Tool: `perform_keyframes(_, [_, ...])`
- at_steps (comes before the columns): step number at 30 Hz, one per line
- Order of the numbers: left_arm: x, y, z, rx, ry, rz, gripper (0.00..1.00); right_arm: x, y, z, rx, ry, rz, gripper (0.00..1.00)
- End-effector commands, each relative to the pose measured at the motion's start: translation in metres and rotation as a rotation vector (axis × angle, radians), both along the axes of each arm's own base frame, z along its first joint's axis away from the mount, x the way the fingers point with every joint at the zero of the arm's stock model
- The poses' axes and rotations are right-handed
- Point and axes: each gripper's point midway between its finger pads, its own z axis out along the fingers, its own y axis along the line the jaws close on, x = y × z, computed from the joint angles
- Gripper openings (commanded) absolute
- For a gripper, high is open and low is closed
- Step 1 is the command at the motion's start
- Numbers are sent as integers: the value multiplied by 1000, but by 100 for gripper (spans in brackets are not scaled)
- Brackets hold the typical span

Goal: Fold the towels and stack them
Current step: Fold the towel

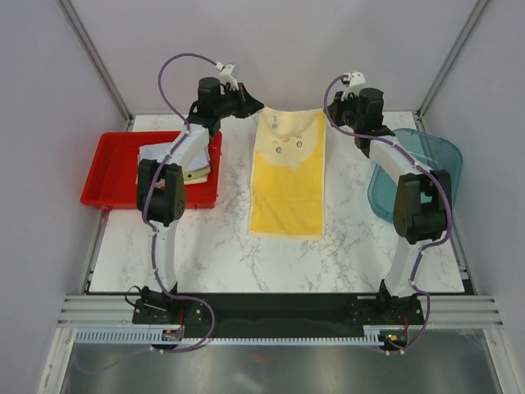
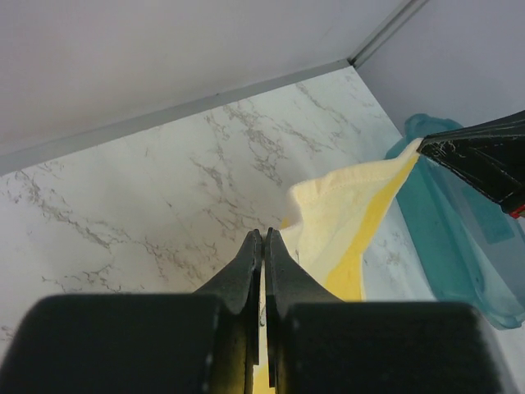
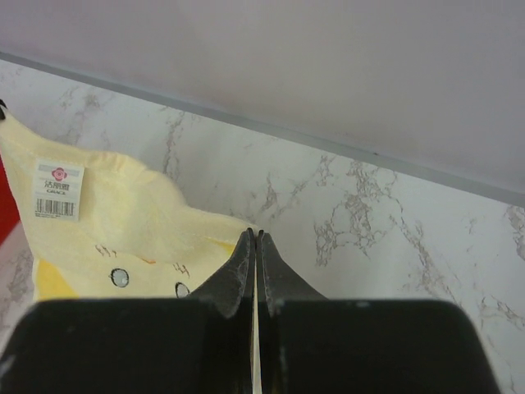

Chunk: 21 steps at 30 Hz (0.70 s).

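A yellow towel with a pale printed far end lies lengthwise in the middle of the marble table. Its far edge is lifted off the table. My left gripper is shut on its far left corner, and my right gripper is shut on its far right corner. The left wrist view has my jaws pinched on the pale cloth, which stretches across to the right gripper's black fingers. In the right wrist view my jaws clamp the towel's edge, its label showing at left. More folded towels sit in the tray, partly hidden by my left arm.
A red tray stands at the table's left side, under my left arm. A translucent teal basket sits at the right edge, also in the left wrist view. Grey walls close the table on three sides.
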Motion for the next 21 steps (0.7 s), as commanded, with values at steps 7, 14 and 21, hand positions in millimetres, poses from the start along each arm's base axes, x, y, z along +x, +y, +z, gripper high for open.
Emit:
perform_keyframes(7, [-15, 0, -5, 58, -67, -66, 2, -5, 5, 1, -46, -56, 86, 0])
perform_keyframes(14, [-73, 11, -32, 98, 30, -109, 2, -66, 2, -16, -2, 39, 89, 0])
perform_keyframes(21, [-138, 21, -61, 124, 128, -120, 2, -133, 9, -41, 67, 168, 106, 0])
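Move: Both hands already pinch a corner each of the yellow towel's raised far edge, some 20 cm above the table. The middle of its flat near edge lies about 30 cm back and 6 cm to the right of the left hand, and about 29 cm back and 12 cm left of the right hand. The red box stands about 31 cm left and 8 cm back of the left hand; the teal basket, about 26 cm right and 9 cm back of the right. Keeping their pinch on the corners with the fingers shut, both hands first dip about 4 cm nearly straight down, then sweep back together over the towel towards its near edge, ending some 11 cm back from where they began. The left sinks about 8 cm in all and drifts a little to its left while the right sinks about 5 cm, both levelling off during the sweep and tipping their fingers some 10 degrees further down. ##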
